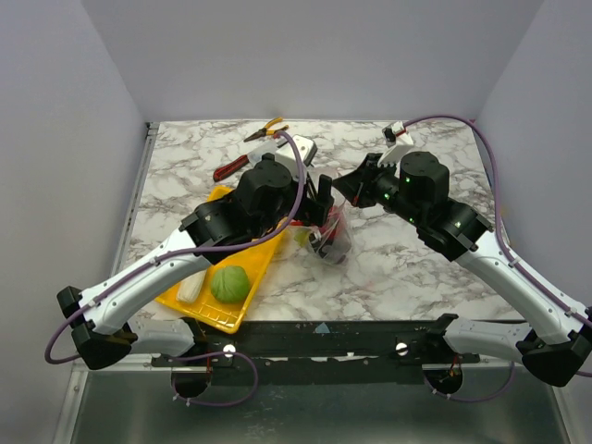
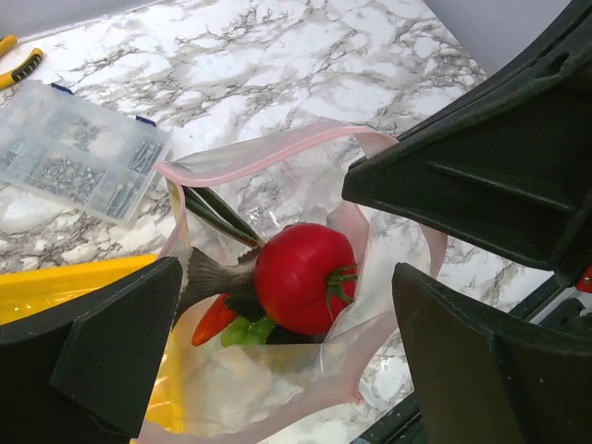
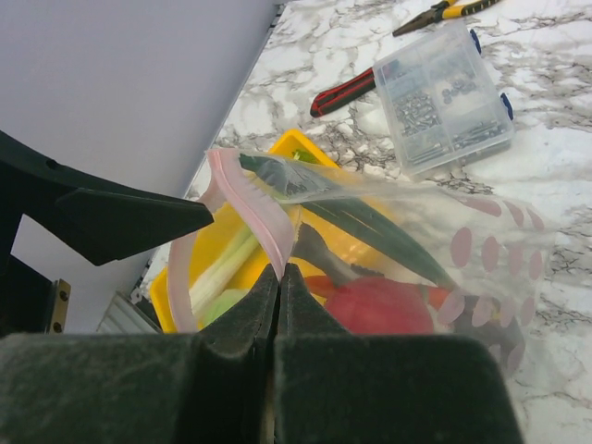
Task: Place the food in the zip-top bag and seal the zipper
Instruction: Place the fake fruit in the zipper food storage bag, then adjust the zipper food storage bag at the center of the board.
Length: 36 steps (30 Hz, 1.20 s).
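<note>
The clear zip-top bag hangs open between my two grippers, with the pink zipper curving along its mouth. Inside it lie a red tomato, a dark green leaf, a grey fish-shaped piece, and small orange and green pieces. My left gripper is open and empty directly above the bag mouth and the tomato; it also shows in the top view. My right gripper is shut on the zipper strip and holds the mouth edge up. The green cabbage and the white-green leek lie on the yellow tray.
The yellow tray sits at the front left under my left arm. A rigid clear parts box lies behind the bag. A red-handled tool and yellow-handled pliers lie at the back of the marble table.
</note>
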Available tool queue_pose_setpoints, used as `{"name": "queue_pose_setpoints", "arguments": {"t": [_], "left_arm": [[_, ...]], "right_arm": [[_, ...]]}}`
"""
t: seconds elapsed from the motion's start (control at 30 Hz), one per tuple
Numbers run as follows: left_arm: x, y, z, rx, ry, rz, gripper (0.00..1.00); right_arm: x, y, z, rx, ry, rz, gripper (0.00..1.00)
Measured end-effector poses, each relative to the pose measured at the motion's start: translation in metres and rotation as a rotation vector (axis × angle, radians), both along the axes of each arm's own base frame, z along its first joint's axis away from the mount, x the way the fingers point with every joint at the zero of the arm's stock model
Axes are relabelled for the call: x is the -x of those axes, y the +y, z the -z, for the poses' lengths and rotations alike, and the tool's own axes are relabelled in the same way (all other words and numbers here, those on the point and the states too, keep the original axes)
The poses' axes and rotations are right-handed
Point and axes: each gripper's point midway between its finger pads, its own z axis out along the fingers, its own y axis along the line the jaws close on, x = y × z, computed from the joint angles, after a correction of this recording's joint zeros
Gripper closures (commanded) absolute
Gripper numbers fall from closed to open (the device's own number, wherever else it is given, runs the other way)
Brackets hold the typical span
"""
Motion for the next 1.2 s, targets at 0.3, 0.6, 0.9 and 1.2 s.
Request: {"name": "queue_pose_setpoints", "arguments": {"t": [0.3,0.6,0.9,1.2], "left_arm": [[0.021,0.03,-0.018,0.059,-0.024,-0.005,0.04],[0.045,0.067,0.013,0.091,0.028,-0.036,0.23],[0.066,0.051,0.064,0.069,0.179,0.062,0.55],[0.069,0.019,0.062,0.054,0.241,0.178,1.0]], "right_arm": [[0.0,0.0,0.0,0.0,0.0,0.0,0.99],[0.0,0.0,0.0,0.0,0.0,0.001,0.99],[0.0,0.0,0.001,0.001,0.001,0.001,1.0],[0.001,-0.006,0.006,0.013,0.006,0.02,0.99]]}}
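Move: The near-left stretch of the bag's open rim, which the left hand will pinch, lies about 7 cm back from it, 2 cm left and 7 cm lower; from the right hand it is roughly 7 cm back, 7 cm left and 7 cm lower. From the left hand, the tomato sits in the bag 1 cm back, 3 cm right and 10 cm below, and the rim part held by the right hand is level, some 5 cm right. To pinch the bag's rim, the left hand first swings left and back out over it with fingers wide, rising about 2 cm, then drops some 9 cm, still easing back. It tips down about 15 degrees, turns slightly clockwise and comes back right as the fingers shut on the pink strip. The right hand keeps its pinch almost in place. ##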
